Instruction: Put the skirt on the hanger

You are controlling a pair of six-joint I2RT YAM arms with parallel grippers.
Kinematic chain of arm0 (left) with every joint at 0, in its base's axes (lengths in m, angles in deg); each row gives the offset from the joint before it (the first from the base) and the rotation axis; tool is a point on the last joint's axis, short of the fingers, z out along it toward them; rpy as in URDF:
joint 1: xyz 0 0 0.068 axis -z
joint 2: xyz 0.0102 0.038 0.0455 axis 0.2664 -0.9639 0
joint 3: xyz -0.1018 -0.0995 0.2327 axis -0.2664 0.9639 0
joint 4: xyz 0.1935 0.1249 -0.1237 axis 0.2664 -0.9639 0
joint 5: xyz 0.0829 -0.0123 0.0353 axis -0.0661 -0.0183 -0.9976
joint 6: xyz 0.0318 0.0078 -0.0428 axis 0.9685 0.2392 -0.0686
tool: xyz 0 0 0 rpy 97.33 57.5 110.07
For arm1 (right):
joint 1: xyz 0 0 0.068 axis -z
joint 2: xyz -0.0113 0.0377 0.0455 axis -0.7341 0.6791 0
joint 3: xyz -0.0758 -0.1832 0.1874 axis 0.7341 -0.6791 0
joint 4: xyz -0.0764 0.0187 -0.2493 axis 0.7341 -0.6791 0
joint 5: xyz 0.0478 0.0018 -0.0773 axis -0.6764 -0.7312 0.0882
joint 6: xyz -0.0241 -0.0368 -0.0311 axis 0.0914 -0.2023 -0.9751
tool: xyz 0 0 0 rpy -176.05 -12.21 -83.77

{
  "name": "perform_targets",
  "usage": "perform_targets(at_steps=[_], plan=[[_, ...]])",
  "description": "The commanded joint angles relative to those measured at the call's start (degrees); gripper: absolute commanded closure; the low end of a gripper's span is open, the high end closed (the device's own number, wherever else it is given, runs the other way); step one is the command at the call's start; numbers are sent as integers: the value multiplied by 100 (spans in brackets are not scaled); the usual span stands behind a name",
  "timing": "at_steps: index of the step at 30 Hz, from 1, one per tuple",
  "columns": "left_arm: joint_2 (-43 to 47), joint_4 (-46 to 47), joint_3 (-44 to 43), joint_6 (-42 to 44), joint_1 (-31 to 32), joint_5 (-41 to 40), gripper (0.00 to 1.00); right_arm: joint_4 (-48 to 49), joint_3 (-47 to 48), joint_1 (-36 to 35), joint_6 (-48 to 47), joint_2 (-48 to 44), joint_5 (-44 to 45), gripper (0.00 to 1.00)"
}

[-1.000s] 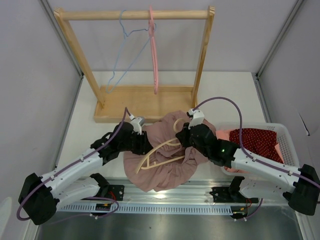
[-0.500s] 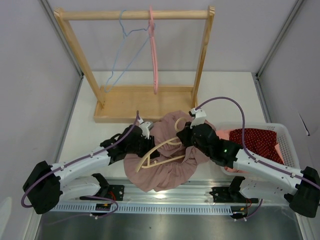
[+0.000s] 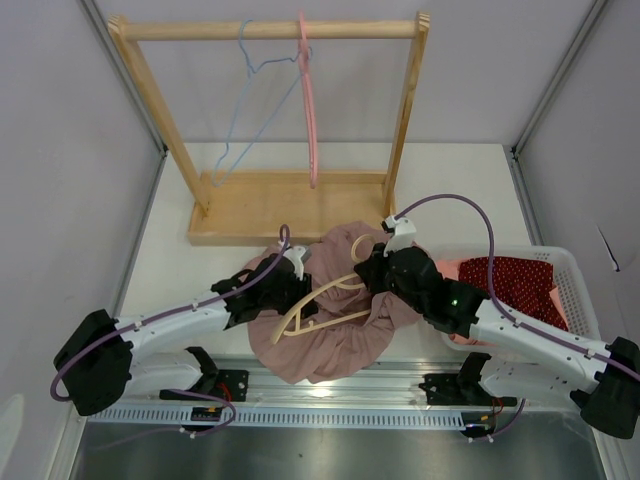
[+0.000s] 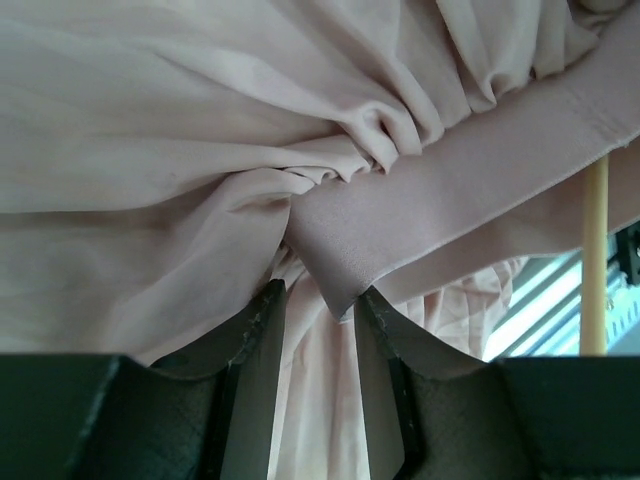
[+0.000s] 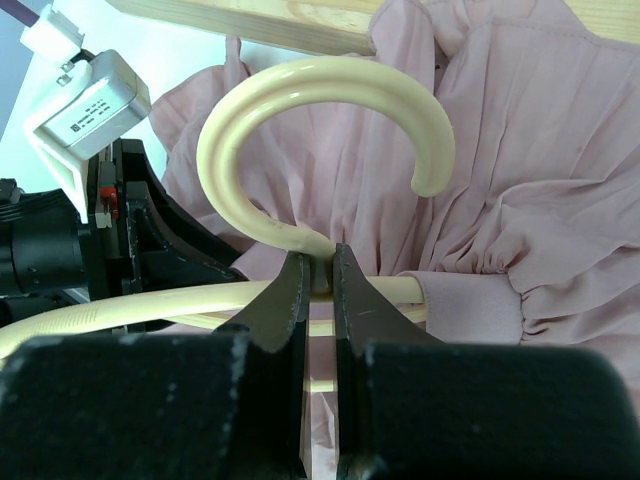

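Observation:
The dusty-pink skirt (image 3: 335, 335) lies bunched on the table at the near centre, with a cream hanger (image 3: 305, 305) held up over it. My right gripper (image 3: 372, 270) is shut on the hanger's neck just under the hook (image 5: 330, 90), seen at the right gripper (image 5: 320, 268). My left gripper (image 3: 296, 284) is at the skirt's left side. In its wrist view the left gripper (image 4: 320, 300) has its jaws apart, with a folded corner of the waistband (image 4: 480, 170) hanging between the tips. Gathered skirt fabric (image 4: 250, 150) fills that view, and a hanger bar (image 4: 594, 260) shows at the right.
A wooden rack (image 3: 270, 30) stands at the back on its base (image 3: 290, 205), carrying a blue wire hanger (image 3: 250, 100) and a pink hanger (image 3: 307, 110). A white basket (image 3: 570, 270) at the right holds a red dotted garment (image 3: 515, 280).
My left arm has lowered its gripper against the skirt next to the hanger. The right gripper has kept its hold and barely moved.

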Motion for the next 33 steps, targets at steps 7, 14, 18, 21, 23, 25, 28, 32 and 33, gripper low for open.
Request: perform_targets(at_steps=[7,14,18,21,23,25,28,32,33], plan=[[48,652,-62,-227,174,-774,61,365,-7,27,83,-144,-44,100],[-225,739,-10,-350,244,-967,74,374,-16,27,92,-162,-44,100],[-295,766,-36,-368,244,-1029,90,408,-33,27,91,-153,-35,100],[-226,512,-194,-342,244,-1099,100,417,-25,35,48,-118,70,100],[-120,213,-308,-289,235,-1143,100,444,-7,44,-40,-83,201,100],[29,-165,-422,-289,156,-1108,100,505,11,97,-163,-39,368,100],[328,-473,-484,-359,-63,-863,100,637,28,185,-347,40,780,100],[680,-737,-493,-351,-598,-274,100,908,-16,273,-558,215,1256,100],[732,-885,-510,-333,-661,-151,100,971,-24,273,-611,277,1361,100]])
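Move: The near edge of the skirt's waistband, at its left corner, is about 2 cm ahead of the left hand, hardly lower, between its open fingers. The hanger's bare left tip is some 7 cm to the left, 6 cm back and 4 cm above that hand. From the right hand, which holds the hanger's neck, that waistband edge is about 3 cm back, 10 cm left and 13 cm down; the waistband's right part, already round the hanger, is some 3 cm ahead, 4 cm right and 4 cm below. Ease the left gripper about 2 cm forward so the waistband edge sits between the fingertips, and shut the fingers to pinch it. Then draw that corner up and left, roughly 3 cm each way. Meanwhile hold the hanger still by its neck with the right hand, and only as the left lifts carry it some 3 cm forward and a little right, turning slightly clockwise. ##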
